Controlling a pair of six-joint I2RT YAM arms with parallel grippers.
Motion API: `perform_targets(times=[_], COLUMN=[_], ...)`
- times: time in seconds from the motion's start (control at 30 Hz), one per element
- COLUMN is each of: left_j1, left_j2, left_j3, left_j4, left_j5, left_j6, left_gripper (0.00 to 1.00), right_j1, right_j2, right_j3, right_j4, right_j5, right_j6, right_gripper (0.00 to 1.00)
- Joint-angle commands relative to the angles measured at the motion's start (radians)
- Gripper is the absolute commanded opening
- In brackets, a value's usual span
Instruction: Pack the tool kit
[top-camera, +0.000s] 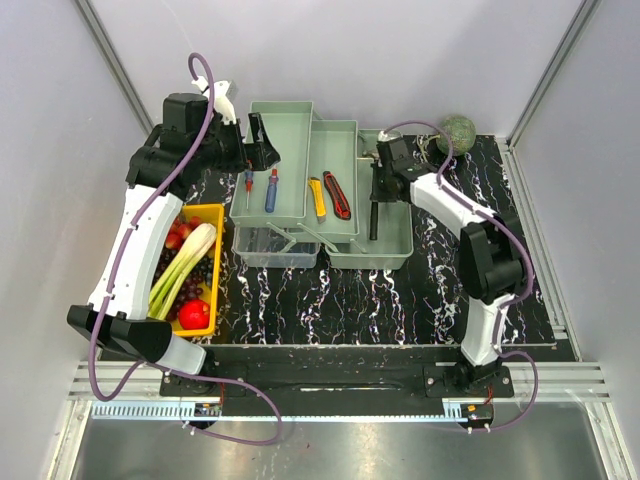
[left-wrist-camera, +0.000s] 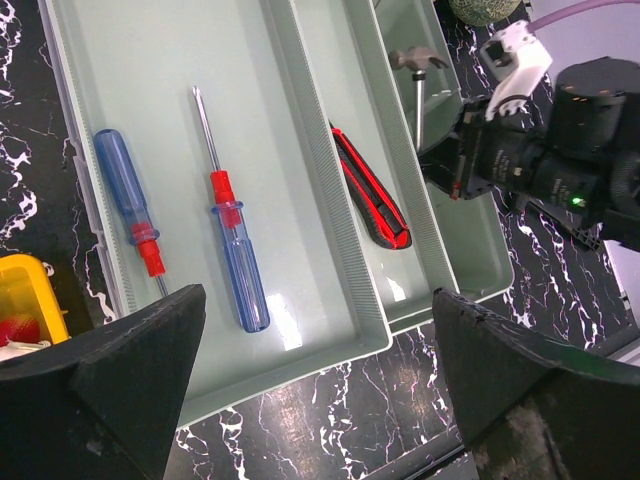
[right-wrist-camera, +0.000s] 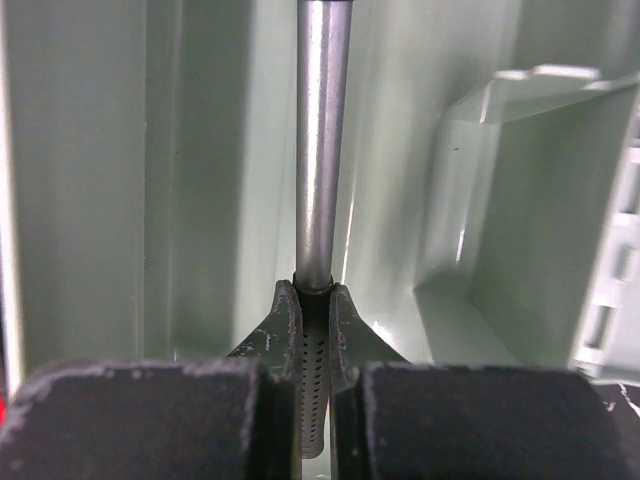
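Observation:
The tool kit's pale green toolbox (top-camera: 390, 250) stands unfolded on the black marble table, its translucent lid (top-camera: 275, 250) in front. Two blue-handled screwdrivers (left-wrist-camera: 235, 260) lie in the left fold-out tray (top-camera: 285, 120). A yellow knife (top-camera: 317, 196) and a red-black knife (left-wrist-camera: 372, 190) lie in the middle tray. My left gripper (left-wrist-camera: 315, 310) hangs open over the left tray's corner, holding nothing. My right gripper (right-wrist-camera: 314, 310) is shut on the hammer (right-wrist-camera: 322, 140) where the steel shaft meets the black grip, inside the box's right compartment. The hammer's head (left-wrist-camera: 418, 60) points to the far side.
A yellow tray (top-camera: 205, 208) with celery, grapes and red fruit sits left of the toolbox under my left arm. A round green melon (top-camera: 459, 132) rests at the far right corner. Grey walls close in the table on three sides.

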Motion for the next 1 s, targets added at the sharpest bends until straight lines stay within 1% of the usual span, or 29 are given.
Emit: perform_targets(times=[0.0,0.13,0.5,0.53,0.6,0.67,0.7,0.73,0.8,0.97], left_j1=[0.005,0.005,0.006,0.006,0.006,0.006,0.006,0.006,0.006,0.006], left_j2=[-0.033,-0.035,-0.03,-0.03,-0.03,-0.032,-0.032,-0.033,-0.032,-0.032], left_j3=[0.025,0.014,-0.006,-0.008,-0.009,-0.009,-0.009,-0.008,-0.008,-0.008], left_j4=[0.044,0.046,0.044,0.046,0.046,0.044,0.044,0.044,0.046,0.044], left_j5=[-0.025,-0.025,-0.02,-0.019,-0.02,-0.022,-0.022,-0.02,-0.022,-0.019], left_j6=[0.004,0.001,0.001,0.001,0.001,0.001,0.001,0.001,0.001,0.001], left_gripper=[0.99,0.99,0.99,0.99,0.99,0.99,0.99,0.99,0.99,0.99], right_j1=[0.027,0.027,0.027,0.027,0.027,0.027,0.027,0.027,0.027,0.027], right_j2=[0.054,0.126,0.26,0.266,0.267,0.254,0.243,0.229,0.2,0.097], right_j3=[0.072,0.101,0.188,0.196,0.204,0.205,0.204,0.202,0.202,0.185], right_j4=[0.013,-0.019,-0.107,-0.119,-0.133,-0.141,-0.139,-0.138,-0.138,-0.125], right_j5=[0.015,0.029,0.144,0.15,0.167,0.17,0.167,0.164,0.164,0.148], right_j6=[0.028,0.06,0.033,0.036,0.05,0.063,0.069,0.073,0.082,0.085], right_gripper=[0.0,0.0,0.0,0.02,0.13,0.35,0.44,0.49,0.54,0.58])
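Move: The right hand, shut on the hammer's grip, hangs over the toolbox's deep bottom compartment, whose floor is about 9 cm straight below. The red utility knife lies some 8 cm to its left, level fore and aft, in the raised middle tray; the yellow knife is about 12 cm left and 1 cm back. The latch stands roughly 9 cm to its right. From the idle left hand, that floor spot is about 10 cm ahead, 24 right and 33 below. Right hand lowers the hammer about 9 cm onto the toolbox floor, opens and rises some 1.5 cm. ##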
